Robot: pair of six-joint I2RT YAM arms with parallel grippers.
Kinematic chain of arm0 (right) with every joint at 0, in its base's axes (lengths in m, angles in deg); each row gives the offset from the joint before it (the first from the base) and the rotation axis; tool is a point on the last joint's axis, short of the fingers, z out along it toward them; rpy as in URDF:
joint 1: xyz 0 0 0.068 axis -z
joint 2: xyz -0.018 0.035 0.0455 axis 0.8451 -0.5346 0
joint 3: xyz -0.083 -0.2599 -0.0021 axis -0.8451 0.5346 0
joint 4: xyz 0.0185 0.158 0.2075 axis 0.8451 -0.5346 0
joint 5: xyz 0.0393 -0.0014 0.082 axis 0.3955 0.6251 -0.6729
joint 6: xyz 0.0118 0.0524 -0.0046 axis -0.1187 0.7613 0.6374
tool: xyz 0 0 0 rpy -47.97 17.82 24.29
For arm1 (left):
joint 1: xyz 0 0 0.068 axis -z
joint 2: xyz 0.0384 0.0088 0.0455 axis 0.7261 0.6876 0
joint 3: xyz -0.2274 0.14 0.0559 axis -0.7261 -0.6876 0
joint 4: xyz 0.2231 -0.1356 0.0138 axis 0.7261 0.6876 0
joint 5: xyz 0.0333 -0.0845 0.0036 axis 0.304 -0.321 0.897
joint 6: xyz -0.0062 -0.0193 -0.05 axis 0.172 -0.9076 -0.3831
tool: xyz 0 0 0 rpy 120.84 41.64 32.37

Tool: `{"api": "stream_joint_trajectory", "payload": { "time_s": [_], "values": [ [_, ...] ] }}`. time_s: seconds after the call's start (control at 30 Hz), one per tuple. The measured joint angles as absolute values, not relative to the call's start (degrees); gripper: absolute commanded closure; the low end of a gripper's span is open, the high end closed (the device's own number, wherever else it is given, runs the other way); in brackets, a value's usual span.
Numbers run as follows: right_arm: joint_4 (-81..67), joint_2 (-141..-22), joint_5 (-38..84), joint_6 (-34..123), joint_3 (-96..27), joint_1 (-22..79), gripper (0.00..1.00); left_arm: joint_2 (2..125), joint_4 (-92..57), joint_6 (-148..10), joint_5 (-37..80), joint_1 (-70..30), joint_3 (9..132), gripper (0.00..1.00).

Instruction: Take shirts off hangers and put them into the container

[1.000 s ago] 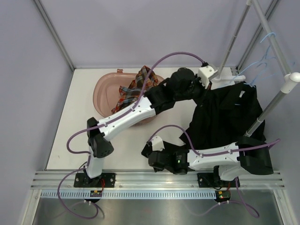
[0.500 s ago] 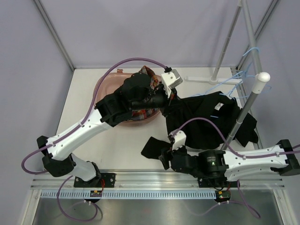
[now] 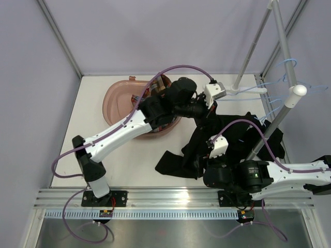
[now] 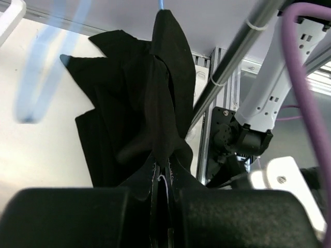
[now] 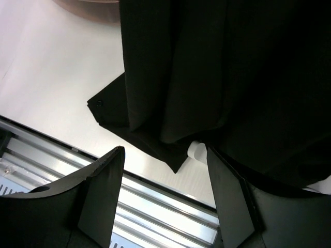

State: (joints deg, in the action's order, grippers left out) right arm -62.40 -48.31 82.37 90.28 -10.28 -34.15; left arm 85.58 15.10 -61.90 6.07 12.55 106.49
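Note:
The black shirt (image 3: 235, 135) droops from beside the rack down to the table, its hem spread at the near middle. My left gripper (image 3: 199, 111) is shut on a fold of the black shirt (image 4: 139, 113), pinched between the fingertips of this gripper (image 4: 163, 176). A thin blue hanger wire (image 4: 160, 4) meets the shirt's top. More light-blue hangers (image 3: 282, 87) hang on the rack. The plaid shirt (image 3: 161, 82) lies in the pinkish container (image 3: 118, 98). My right gripper (image 5: 164, 188) is open just below the shirt's hem (image 5: 170, 155), with nothing between its fingers; it (image 3: 202, 161) sits near the front.
A white rack pole (image 3: 271, 126) leans through the black cloth, with its base foot (image 3: 243, 89) at the back right. The metal rail (image 5: 155, 206) runs along the near table edge under my right gripper. A purple cable (image 3: 170, 72) arcs over the container.
My left arm swung the black shirt toward the container, then back right toward the rack. My right gripper opened wide and shifted right along the near edge. The rack pole swayed.

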Motion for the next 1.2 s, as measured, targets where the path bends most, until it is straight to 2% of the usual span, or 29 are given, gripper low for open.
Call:
{"api": "stream_joint_trajectory", "payload": {
  "time_s": [0.13, 0.27, 0.47, 0.7, 0.8, 0.93, 0.97, 1.2],
  "values": [
    [-64.35, -46.95, 82.56, 90.98, -10.28, -34.15, 0.27, 92.11, 18.16, -60.52, 4.28, 12.40, 114.64, 1.00],
    [-64.92, -46.91, 82.63, 91.53, -10.28, -34.15, 0.27, 92.72, 18.22, -59.06, 2.13, 12.29, 115.14, 1.00],
    [-67.71, -47.04, 83.98, 93.87, -10.30, -34.15, 0.26, 87.32, 17.09, -57.48, 1.00, 12.29, 105.76, 1.00],
    [-70.58, -48.61, 85.14, 94.00, -14.93, -34.15, 0.28, 71.70, 16.71, -57.50, 3.31, 12.29, 89.35, 1.00],
    [-72.02, -50.04, 86.43, 94.28, -18.17, -34.15, 0.37, 64.64, 16.58, -58.25, 5.32, 12.29, 84.85, 1.00],
    [-77.46, -51.28, 89.56, 98.48, -21.90, -34.15, 0.95, 57.32, 17.52, -59.65, 9.04, 12.29, 81.77, 1.00],
    [-78.53, -51.28, 90.17, 100.27, -22.58, -34.13, 1.00, 55.98, 17.92, -59.97, 10.18, 12.29, 81.20, 1.00],
    [-81.97, -47.81, 93.53, 105.06, -23.39, -34.11, 1.00, 47.22, 21.02, -63.27, 20.47, 12.31, 76.02, 1.00]
  ]
}}
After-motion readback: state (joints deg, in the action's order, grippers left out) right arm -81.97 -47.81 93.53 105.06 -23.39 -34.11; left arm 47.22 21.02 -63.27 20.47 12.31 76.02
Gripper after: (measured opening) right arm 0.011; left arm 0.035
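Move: Over the middle of the table the left hand already holds the black shirt; the container lies about 31 cm ahead of this hand, 29 cm to its left and 31 cm below, with the plaid shirt in its right part, some 33 cm ahead, 18 cm left and 30 cm below. For the open right hand, the black shirt's middle is roughly 9 cm ahead, 5 cm right and 4 cm lower; the foot of the rack's near post stands about 11 cm ahead, 24 cm right and 18 cm below. Keeping its pinch on the black shirt, the left hand eases about 2 cm right, then sweeps some 19 cm left and several centimetres back, towards the container's side, dipping briefly on the way. The right hand hardly stirs at first, then rises about 6 cm while drifting right and turning clockwise, and shuts its fingers at the shirt near its hanger; whether cloth is caught can't be seen. ##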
